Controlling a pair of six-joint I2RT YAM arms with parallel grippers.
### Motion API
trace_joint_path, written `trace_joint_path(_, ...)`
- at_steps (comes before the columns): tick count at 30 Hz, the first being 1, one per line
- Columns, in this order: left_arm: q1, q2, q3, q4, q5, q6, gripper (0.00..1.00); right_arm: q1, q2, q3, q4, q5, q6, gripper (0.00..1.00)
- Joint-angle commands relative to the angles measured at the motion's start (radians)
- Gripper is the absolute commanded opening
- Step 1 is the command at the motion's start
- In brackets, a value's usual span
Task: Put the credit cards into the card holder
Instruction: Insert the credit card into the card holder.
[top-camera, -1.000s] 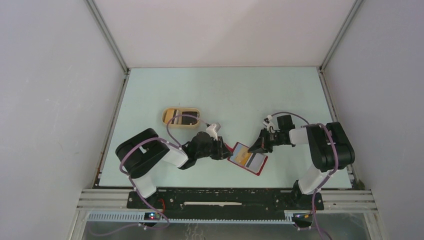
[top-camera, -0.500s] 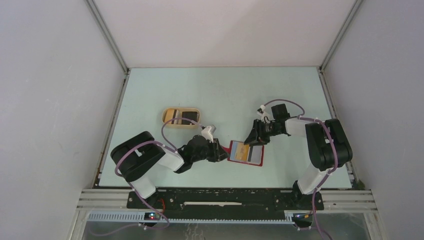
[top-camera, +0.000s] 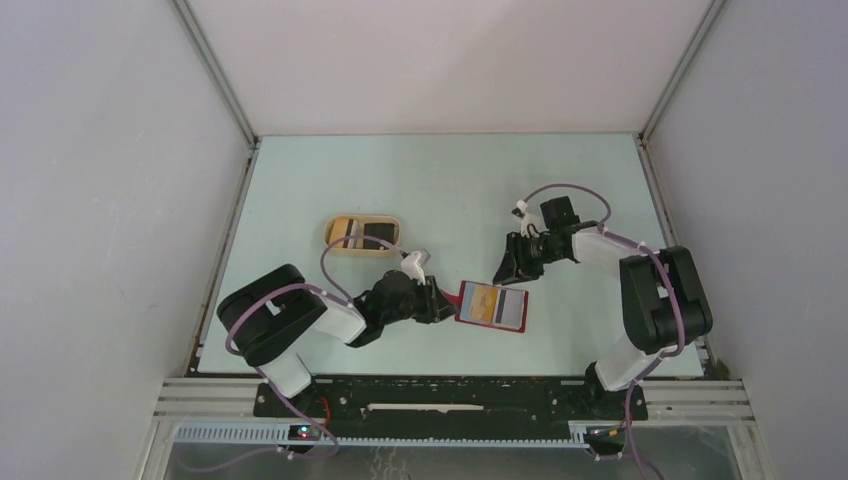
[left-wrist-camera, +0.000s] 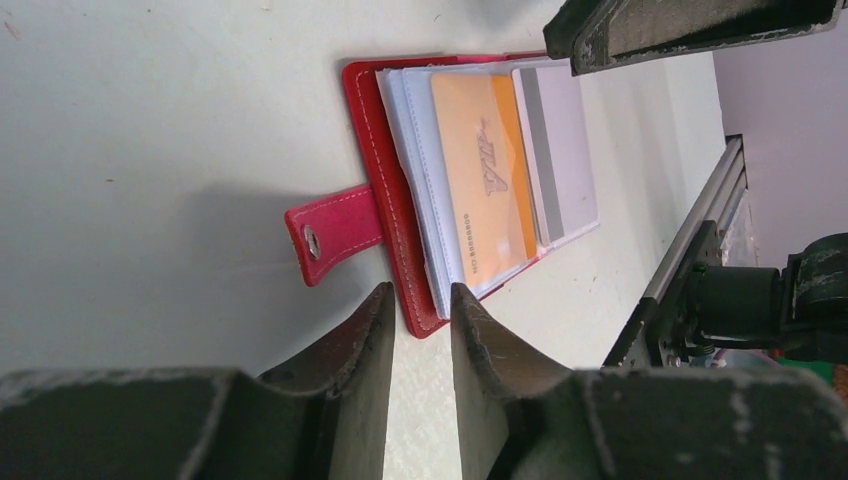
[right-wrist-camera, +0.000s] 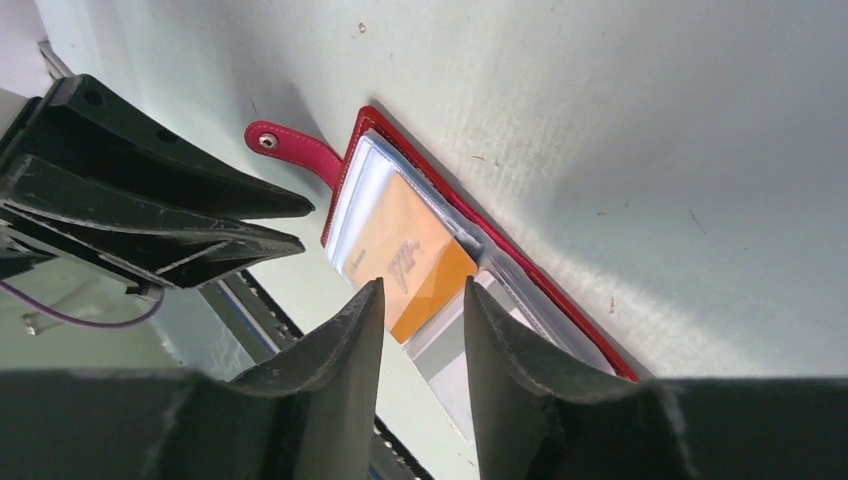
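The red card holder (top-camera: 463, 297) lies open on the table, its strap (left-wrist-camera: 335, 228) pointing left. An orange credit card (left-wrist-camera: 485, 190) sits in its pale pockets, and a pale credit card with a grey stripe (left-wrist-camera: 565, 150) sits at the holder's right end. My left gripper (left-wrist-camera: 421, 292) has its fingertips slightly open at the holder's (left-wrist-camera: 365, 120) near left corner, with a narrow gap between them. My right gripper (right-wrist-camera: 424, 284) hangs open above the holder's (right-wrist-camera: 520, 265) far right end with nothing between its fingers. More credit cards (top-camera: 372, 233) lie in the tan dish.
The tan oval dish (top-camera: 338, 232) stands behind and left of my left gripper (top-camera: 440, 303). The black rail (top-camera: 450, 395) runs along the table's near edge, close to the holder. Side walls close in the table left and right.
My right gripper opened, let go of the pale card and drew back and up from the holder. The holder swung round with my left gripper to lie squarer to the near edge.
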Motion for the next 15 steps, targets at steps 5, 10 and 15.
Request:
trace_joint_path(5, 0.004, -0.072, -0.031, 0.032, -0.047, 0.053, 0.32, 0.044, -0.072, 0.078, -0.174, 0.045, -0.280, 0.10)
trace_joint_path(10, 0.004, -0.061, -0.018, 0.026, -0.040, 0.070, 0.31, 0.106, 0.034, 0.144, -0.311, 0.102, -0.371, 0.02)
trace_joint_path(15, 0.003, -0.045, -0.012, 0.026, -0.029, 0.076, 0.31, 0.129, 0.091, 0.167, -0.313, 0.155, -0.350, 0.02)
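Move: The orange card, lying in the open card holder, is about 4 cm back, 3 cm to the left and 3 cm below the right hand. The grey-striped card lies some 4 cm back and 2 cm right of that hand; the red strap is roughly 10 cm left and 3 cm back. From the left hand the orange card is about 6 cm to the right, 3 cm ahead and 2 cm below. Shut the right gripper from half open, with nothing between the fingers, while turning the hand about 20 degrees counter-clockwise. Lift it about 1.5 cm first, then bring it back and down, ending some 2 cm nearer the base and a little lower than it began, its closed tips over the orange card's right-hand edge. ##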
